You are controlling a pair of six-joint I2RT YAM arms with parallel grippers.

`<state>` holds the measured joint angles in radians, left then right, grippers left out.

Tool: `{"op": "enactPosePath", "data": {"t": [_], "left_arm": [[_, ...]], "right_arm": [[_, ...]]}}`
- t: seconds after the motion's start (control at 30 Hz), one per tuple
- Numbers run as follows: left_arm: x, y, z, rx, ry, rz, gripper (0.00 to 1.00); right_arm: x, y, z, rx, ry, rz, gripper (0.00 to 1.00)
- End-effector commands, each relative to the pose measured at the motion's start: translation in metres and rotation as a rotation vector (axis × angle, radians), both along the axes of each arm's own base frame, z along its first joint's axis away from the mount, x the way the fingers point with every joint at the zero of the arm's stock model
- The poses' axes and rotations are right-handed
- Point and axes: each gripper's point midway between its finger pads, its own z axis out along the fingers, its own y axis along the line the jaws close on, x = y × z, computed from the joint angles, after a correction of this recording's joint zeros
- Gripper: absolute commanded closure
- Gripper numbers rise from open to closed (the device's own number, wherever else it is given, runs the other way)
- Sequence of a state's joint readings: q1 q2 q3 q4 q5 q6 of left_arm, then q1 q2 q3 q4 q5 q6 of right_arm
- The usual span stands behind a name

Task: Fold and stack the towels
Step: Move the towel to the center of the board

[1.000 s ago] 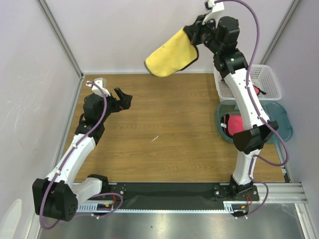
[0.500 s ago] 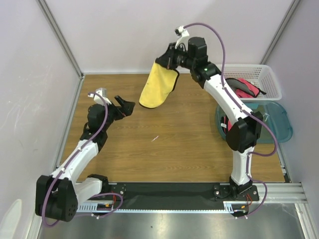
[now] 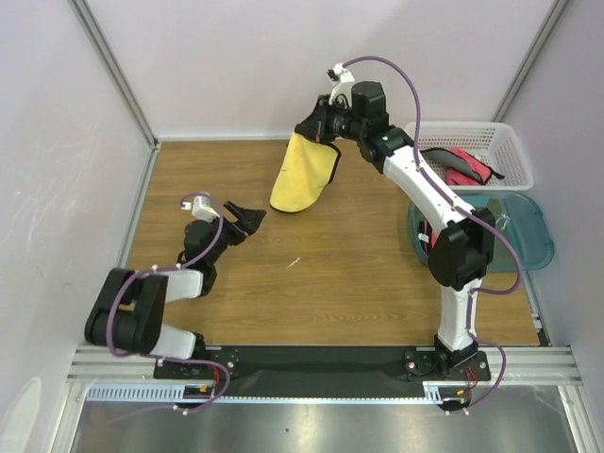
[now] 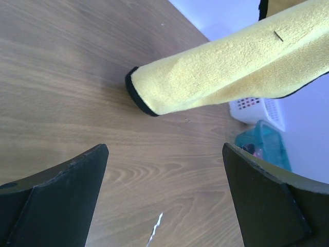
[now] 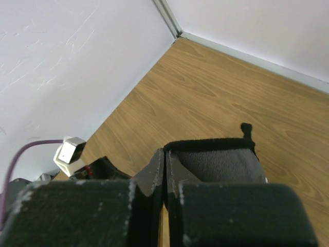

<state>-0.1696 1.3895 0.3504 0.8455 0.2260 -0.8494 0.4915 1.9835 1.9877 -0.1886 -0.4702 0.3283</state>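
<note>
A yellow towel (image 3: 304, 179) with black edging hangs over the back middle of the table, its lower end at or just above the wood. My right gripper (image 3: 317, 126) is shut on its top corner. In the right wrist view the towel's black back (image 5: 221, 162) bulges beside the closed jaws of the right gripper (image 5: 164, 157). My left gripper (image 3: 247, 218) stands open and empty, low over the wood, left of the towel. From the left wrist, the yellow towel (image 4: 231, 72) hangs ahead of the wide left gripper (image 4: 164, 154). More pink-red towels (image 3: 456, 166) lie in the basket.
A white lattice basket (image 3: 505, 142) stands at the back right. In front of it a teal tub (image 3: 533, 236) holds a pink-red cloth (image 3: 437, 236). Grey walls close in the table on three sides. A small white scrap (image 3: 293, 261) lies mid-table.
The right arm has swung the yellow towel down and left from high at the back. The left arm has folded lower, its gripper shifting slightly nearer and right.
</note>
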Motion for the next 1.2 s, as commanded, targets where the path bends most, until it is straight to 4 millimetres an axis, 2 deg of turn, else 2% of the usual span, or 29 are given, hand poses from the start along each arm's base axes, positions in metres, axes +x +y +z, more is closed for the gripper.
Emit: {"op": "enactPosePath", "data": {"t": [0.0,0.03,0.07,0.1,0.13,0.2,0.23,0.33,0.47,0.67,0.83,1.17], "left_arm": [[0.01,-0.012,0.036,-0.102,-0.198,-0.055,0.0],[0.01,-0.015,0.049,-0.125,-0.265,-0.071,0.0],[0.01,-0.02,0.048,-0.164,-0.263,-0.096,0.0],[0.012,-0.023,0.033,-0.186,-0.23,-0.107,0.01],[0.011,-0.026,0.046,-0.243,-0.286,-0.124,0.02],[0.01,-0.03,0.045,-0.292,-0.305,-0.152,0.03],[0.015,-0.031,0.032,-0.315,-0.266,-0.141,0.03],[0.022,-0.034,0.028,-0.285,-0.281,-0.139,0.04],[0.029,-0.033,0.035,-0.247,-0.33,-0.123,0.03],[0.046,-0.044,0.036,-0.238,-0.359,-0.164,0.03],[0.056,-0.051,0.044,-0.244,-0.394,-0.174,0.03],[0.074,-0.076,0.074,-0.229,-0.516,-0.253,0.04]], "right_arm": [[-0.019,-0.005,0.056,0.055,-0.118,0.023,1.0],[-0.019,-0.006,0.057,0.055,-0.119,0.021,1.0],[-0.02,-0.006,0.057,0.055,-0.117,0.024,1.0],[-0.021,-0.006,0.057,0.053,-0.113,0.024,1.0],[-0.022,-0.006,0.059,0.053,-0.116,0.026,1.0],[-0.022,-0.008,0.057,0.048,-0.108,0.02,1.0],[-0.022,-0.008,0.057,0.046,-0.107,0.018,1.0],[-0.024,-0.008,0.056,0.042,-0.1,0.017,1.0],[-0.026,-0.011,0.06,0.042,-0.106,0.007,1.0],[-0.029,-0.013,0.064,0.042,-0.114,0.002,1.0],[-0.032,-0.013,0.066,0.05,-0.113,0.007,1.0],[-0.034,-0.013,0.069,0.067,-0.117,0.014,1.0]]}}
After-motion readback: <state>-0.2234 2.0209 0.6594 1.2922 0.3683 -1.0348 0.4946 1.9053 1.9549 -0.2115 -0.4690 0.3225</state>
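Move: The left hand, empty and wide open, is going for the yellow towel's lower left corner, which hangs about 7 cm ahead, 5 cm to its right and 3 cm below; the towel's gripped end is some 8 cm ahead, 14 cm right and 22 cm above. The white scratch at the board's centre lies about 2 cm back, 11 cm right and 12 cm below. From the right hand, that scratch is roughly 10 cm back, 4 cm left and 34 cm below. The left hand first drops quickly by some 6 cm, rolling its left side down about 10 degrees, then eases forward and to the right by about 7 cm each way in all, climbing again by 3 cm and swinging its fingers slightly clockwise, so that they come close to the towel's hanging lower left corner, still wide open. Meanwhile the right hand keeps its shut grip on the towel's upper end and drifts up and back by a couple of centimetres, holding the towel hanging; whether the left fingers touch the cloth can't be seen. ##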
